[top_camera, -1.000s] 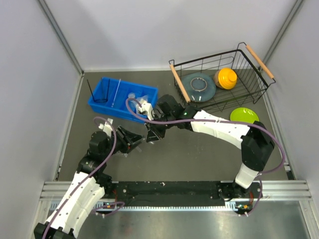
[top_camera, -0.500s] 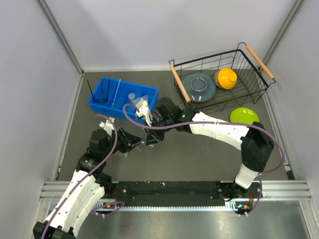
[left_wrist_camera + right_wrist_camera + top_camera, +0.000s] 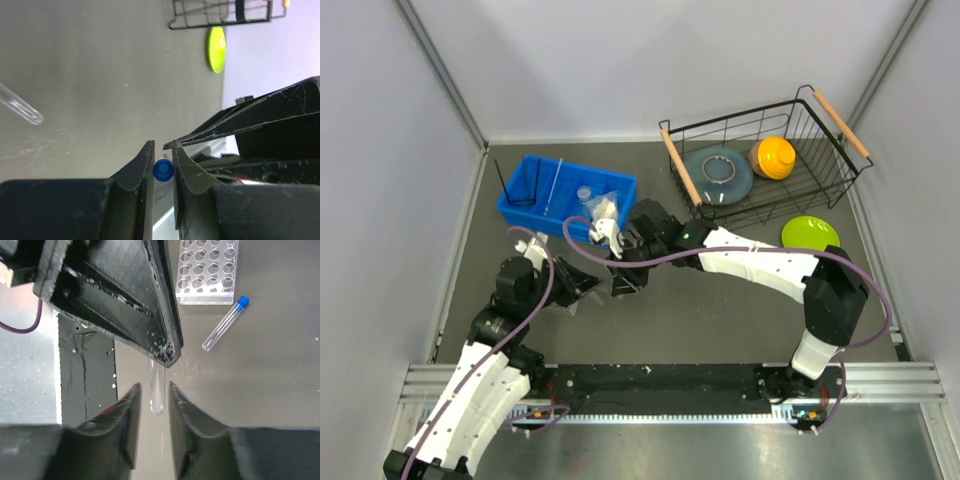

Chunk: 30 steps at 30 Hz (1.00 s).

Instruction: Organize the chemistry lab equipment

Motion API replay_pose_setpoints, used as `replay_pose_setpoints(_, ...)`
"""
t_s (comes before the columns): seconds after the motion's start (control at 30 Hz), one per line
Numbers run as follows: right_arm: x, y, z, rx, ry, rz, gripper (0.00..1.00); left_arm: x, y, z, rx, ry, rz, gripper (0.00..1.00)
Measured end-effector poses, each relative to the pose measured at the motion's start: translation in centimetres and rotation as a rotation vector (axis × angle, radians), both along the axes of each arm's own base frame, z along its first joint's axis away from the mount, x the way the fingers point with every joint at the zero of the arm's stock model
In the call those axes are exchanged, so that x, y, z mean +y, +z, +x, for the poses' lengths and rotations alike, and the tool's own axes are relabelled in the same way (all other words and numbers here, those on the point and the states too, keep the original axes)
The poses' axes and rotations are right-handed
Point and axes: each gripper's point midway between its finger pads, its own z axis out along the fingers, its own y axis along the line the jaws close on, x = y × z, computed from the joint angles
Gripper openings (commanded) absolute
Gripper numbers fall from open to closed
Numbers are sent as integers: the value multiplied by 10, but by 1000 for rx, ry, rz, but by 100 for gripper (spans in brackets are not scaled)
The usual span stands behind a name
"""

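Observation:
A clear blue-capped test tube (image 3: 156, 390) hangs between both grippers above the table. My left gripper (image 3: 163, 147) is shut on its blue cap (image 3: 163, 170). My right gripper (image 3: 154, 386) stands open around the tube's round end, with a gap on each side. In the top view the two grippers, left (image 3: 590, 284) and right (image 3: 625, 277), meet tip to tip in front of the blue bin (image 3: 525, 212). A second capped tube (image 3: 225, 325) lies on the table beside the clear tube rack (image 3: 207, 270).
The blue bin holds a black wire ring stand (image 3: 505, 185), a thin glass rod (image 3: 553, 180), a small clear cup (image 3: 585, 193) and a white packet (image 3: 606, 205). A black wire basket (image 3: 840, 165) with grey and orange dishes stands back right, a green dish (image 3: 810, 232) in front of it.
My left jaws have closed onto the tube's cap. My right jaws have loosened off the tube, and the right gripper has shifted a little left toward the left one.

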Motion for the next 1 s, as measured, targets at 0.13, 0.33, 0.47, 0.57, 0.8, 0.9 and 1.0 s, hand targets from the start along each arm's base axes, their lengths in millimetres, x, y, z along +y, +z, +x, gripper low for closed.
replay_pose_setpoints(0.13,-3,-3,0,-9,5,-15,57,16,0,4,-28,45,127,9)
replay_pose_setpoints(0.33,-7,-6,-2,-29,34,-32,71,52,-5,17,-78,148,357,9)
replay_pose_setpoints(0.47,-11,-8,-4,-48,70,-45,74,85,-26,28,-56,241,560,9)
replay_pose_setpoints(0.57,-11,-6,-3,-64,87,-43,74,105,-35,36,-47,290,680,9)
replay_pose_setpoints(0.8,-13,-7,-4,-80,105,-49,74,130,-45,52,-36,326,862,9)
replay_pose_setpoints(0.9,-14,-8,-4,-84,109,-51,75,134,-49,57,-31,324,907,10)
replay_pose_setpoints(1.0,-15,-9,-4,-80,109,-56,75,136,-53,61,-26,317,937,10)
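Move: The rack lies about 14 cm to the left of the left hand, 6 cm ahead and some 14 cm below. The loose tube lies beside it, 6 cm to this hand's left, 6 cm ahead and 17 cm down; the blue box's middle is roughly 28 cm ahead and 11 cm left. From the right hand, the handed-over test tube's middle is about 3 cm left, level fore and aft, and 2 cm higher; the rack is 18 cm left and 8 cm ahead. The test tube, already pinched near its blue cap by the left fingers, comes free of the right fingers as they open wide, that hand easing barely 2 cm right and down. Keeping its grip, the left hand carries the tube some 14 cm left and 6 cm forward to the rack, level at first, then sinking about 5 cm, while the wrist rolls roughly 55 degrees so its rightward-slanting fingers swing to point forward and down. ##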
